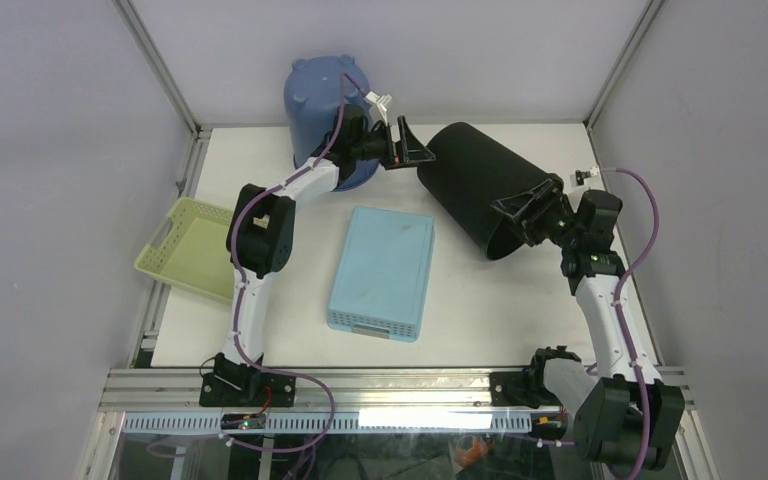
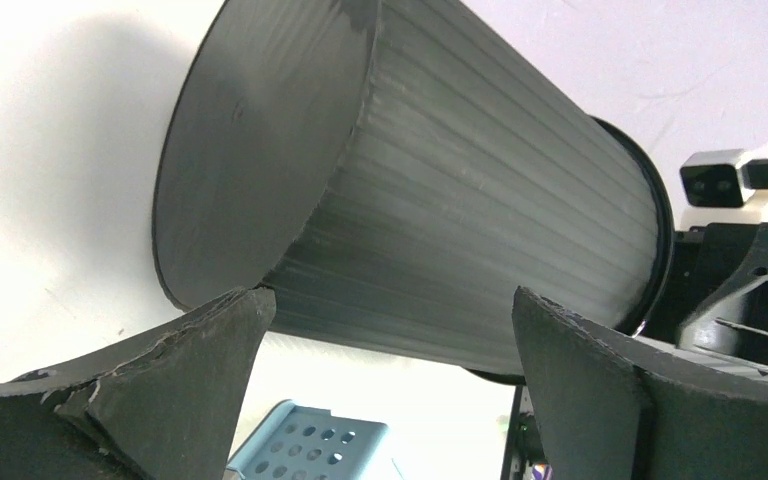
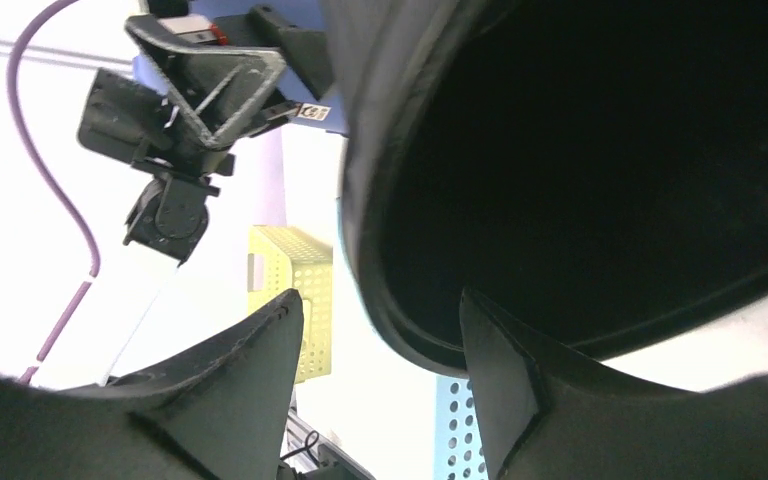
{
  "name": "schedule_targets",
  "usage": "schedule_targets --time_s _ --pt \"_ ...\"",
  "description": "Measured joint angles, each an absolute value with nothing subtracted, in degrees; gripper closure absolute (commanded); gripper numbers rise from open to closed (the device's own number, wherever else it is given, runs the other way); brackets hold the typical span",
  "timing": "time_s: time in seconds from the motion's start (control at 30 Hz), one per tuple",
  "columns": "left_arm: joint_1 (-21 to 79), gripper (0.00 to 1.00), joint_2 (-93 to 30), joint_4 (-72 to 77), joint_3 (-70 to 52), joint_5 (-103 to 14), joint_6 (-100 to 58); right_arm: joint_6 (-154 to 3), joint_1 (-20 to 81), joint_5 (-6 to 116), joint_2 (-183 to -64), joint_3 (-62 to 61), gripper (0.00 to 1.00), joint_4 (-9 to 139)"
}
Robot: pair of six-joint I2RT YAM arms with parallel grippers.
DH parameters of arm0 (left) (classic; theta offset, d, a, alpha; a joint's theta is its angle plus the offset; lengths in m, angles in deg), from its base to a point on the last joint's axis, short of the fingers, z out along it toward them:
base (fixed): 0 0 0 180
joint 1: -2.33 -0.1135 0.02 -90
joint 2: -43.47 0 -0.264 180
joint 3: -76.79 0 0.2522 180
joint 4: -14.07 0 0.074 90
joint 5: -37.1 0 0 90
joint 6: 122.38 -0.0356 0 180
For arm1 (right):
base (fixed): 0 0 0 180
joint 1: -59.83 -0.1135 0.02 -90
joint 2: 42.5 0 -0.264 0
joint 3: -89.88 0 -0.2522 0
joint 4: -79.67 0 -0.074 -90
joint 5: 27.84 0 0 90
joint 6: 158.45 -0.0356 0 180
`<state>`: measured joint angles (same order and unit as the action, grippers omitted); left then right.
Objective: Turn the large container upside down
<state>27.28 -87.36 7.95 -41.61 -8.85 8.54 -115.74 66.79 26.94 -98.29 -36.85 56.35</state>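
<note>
The large black ribbed container (image 1: 480,185) lies tilted on its side at the back right of the table, flat base toward the back left and open mouth toward the front right. My left gripper (image 1: 412,145) is open, just beside the base edge, and holds nothing. In the left wrist view the container (image 2: 440,200) fills the frame above the spread jaws of that gripper (image 2: 390,300). My right gripper (image 1: 525,210) is open at the mouth. In the right wrist view it (image 3: 380,297) straddles the lower rim (image 3: 370,200), one finger outside and one at the inner side.
A blue bucket (image 1: 325,100) stands upside down at the back behind the left arm. A light blue perforated basket (image 1: 382,272) lies inverted mid-table. A yellow-green basket (image 1: 188,247) hangs over the table's left edge. The frame posts stand at the back corners.
</note>
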Motion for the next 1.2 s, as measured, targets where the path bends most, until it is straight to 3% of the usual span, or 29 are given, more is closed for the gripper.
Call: schedule_targets --time_s 0.3,0.4,0.57,0.7,0.77,0.97,1.2 --pt "29.4 0.01 -87.25 8.95 -36.8 -7.27 8.39 -116.94 64.28 24.36 -100.54 -36.85 0.66 62.58" --pt "29.75 0.01 -86.66 8.93 -34.18 -7.16 8.5 -116.88 64.19 23.96 -101.48 -36.85 0.66 63.35" --pt "29.88 0.01 -82.96 8.69 -29.28 -6.86 8.3 -116.33 64.17 23.92 -103.25 -37.03 0.49 64.26" --pt "29.88 0.01 -78.94 8.1 -28.08 -6.88 7.08 -115.8 63.97 24.93 -104.52 -37.75 0.49 64.83" --pt "29.88 0.01 -77.02 7.66 -28.08 -6.99 6.45 -115.59 63.75 26.06 -104.6 -37.83 0.58 65.12" --pt "29.69 0.01 -72.5 5.56 -28.06 -8.02 4.15 -114.89 62.49 28.31 -104.6 -37.86 0.97 69.64" --pt "26.71 0.01 -71.1 -0.21 -28.78 -9.11 1.29 -110.14 62.64 23.44 -107.25 -36.98 1.0 70.75"
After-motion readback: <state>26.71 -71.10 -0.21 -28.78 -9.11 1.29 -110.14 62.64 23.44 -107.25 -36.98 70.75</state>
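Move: The large black container lies on its side, its closed end just off the open left fingers: its middle is about 14 cm to the left hand's right, 7 cm back and 4 cm lower. From the right hand, at its mouth, that middle is some 6 cm ahead, 5 cm left and 7 cm lower. From the left hand, the upturned light-blue basket lies 27 cm back, 8 cm left and 15 cm lower; the blue bucket is 19 cm left and 2 cm ahead. Right hand moves about 4 cm forward-left, pinching the large container's rim; the open left dips back, then rises. ##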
